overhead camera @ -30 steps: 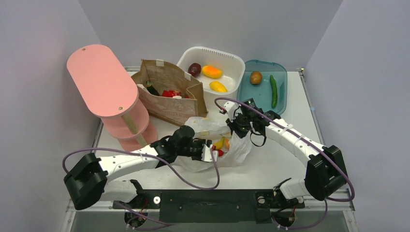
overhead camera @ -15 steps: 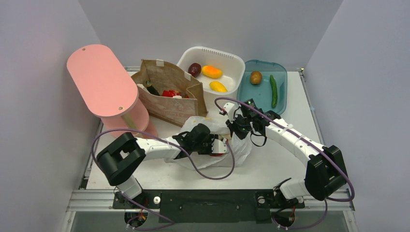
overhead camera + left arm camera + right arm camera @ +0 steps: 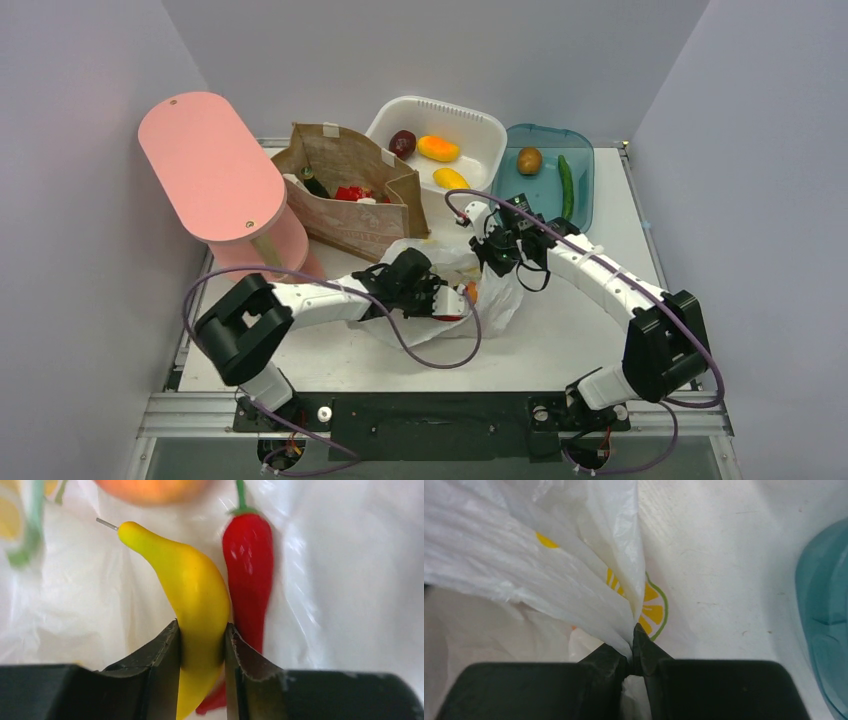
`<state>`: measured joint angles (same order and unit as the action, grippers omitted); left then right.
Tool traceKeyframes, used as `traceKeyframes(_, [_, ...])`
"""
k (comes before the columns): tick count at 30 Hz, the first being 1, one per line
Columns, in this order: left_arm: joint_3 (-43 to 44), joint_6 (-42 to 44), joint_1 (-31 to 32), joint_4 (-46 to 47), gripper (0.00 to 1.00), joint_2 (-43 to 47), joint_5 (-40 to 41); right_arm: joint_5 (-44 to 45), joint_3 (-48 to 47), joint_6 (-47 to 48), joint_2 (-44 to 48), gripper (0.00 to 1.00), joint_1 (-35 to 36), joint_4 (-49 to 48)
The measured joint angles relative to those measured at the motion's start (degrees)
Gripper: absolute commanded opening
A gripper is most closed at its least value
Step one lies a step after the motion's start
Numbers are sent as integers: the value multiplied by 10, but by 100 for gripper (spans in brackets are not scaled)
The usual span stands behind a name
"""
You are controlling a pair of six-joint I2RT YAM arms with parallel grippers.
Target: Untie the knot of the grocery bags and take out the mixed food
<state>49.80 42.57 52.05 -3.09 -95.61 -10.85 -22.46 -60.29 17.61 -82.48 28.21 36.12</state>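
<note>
A white plastic grocery bag (image 3: 505, 300) lies open on the table, between the two arms. My left gripper (image 3: 201, 627) is inside its mouth, shut on a yellow banana-shaped fruit (image 3: 195, 580). A small red pepper (image 3: 248, 565) lies right against that fruit, and a peach-coloured fruit (image 3: 150, 486) shows at the top edge. My right gripper (image 3: 631, 630) is shut on a bunched edge of the bag (image 3: 524, 565), holding it up. In the top view the left gripper (image 3: 462, 300) sits at the bag's opening and the right gripper (image 3: 497, 262) just behind it. A green cucumber (image 3: 566, 188) lies in the teal tray.
A brown paper bag (image 3: 350, 190) with groceries stands behind the plastic bag. A pink two-tier shelf (image 3: 210, 165) is at the left. A white basin (image 3: 480, 122) holds orange-yellow fruits and a dark one. The teal tray (image 3: 590, 160) also holds a brown fruit.
My left arm has reached forward into the bag and its jaws have closed on the yellow fruit. The right gripper has shifted slightly toward the back with the bag's edge.
</note>
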Motion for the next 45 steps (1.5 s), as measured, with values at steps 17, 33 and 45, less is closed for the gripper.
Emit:
traceKeyframes(17, [-138,-83,-23,139,0,242,-121,35,13,2,9,0,-19,-30])
traceKeyframes(33, [27,-405,-33,224,0,247,-93,-3,35,-26,42,0,-64,-38])
traceKeyframes(45, [308,-579,-85,209,0,107,61,-13,58,-37,45,0,-101,-45])
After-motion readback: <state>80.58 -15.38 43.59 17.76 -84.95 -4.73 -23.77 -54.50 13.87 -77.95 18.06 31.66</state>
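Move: The left hand already grips the yellow squash inside the plastic bag. The teal tub, its likely goal, lies about 25 cm ahead and 24 cm right at nearly hand height, and the white tub about 32 cm straight ahead, its middle 4 cm higher. Just below, the red chili is about 3 cm back and the orange fruit 2 cm ahead, 6 cm right. From the right hand, on the bag's rim, the teal tub is some 21 cm ahead, 15 cm right and 7 cm lower. The left arm keeps its grip on the squash and lifts it out of the bag, drawing back about 4 cm at first and then climbing steeply to some 40 cm up, while the wrist swings the fingers from pointing down and right to slightly above level, forward and right, and over the last third it also reaches well forward towards the area of the two tubs. The right hand keeps the bag's rim pinched as it eases 2 cm forward, then shifts about 5 cm right in all, turning slightly clockwise. ##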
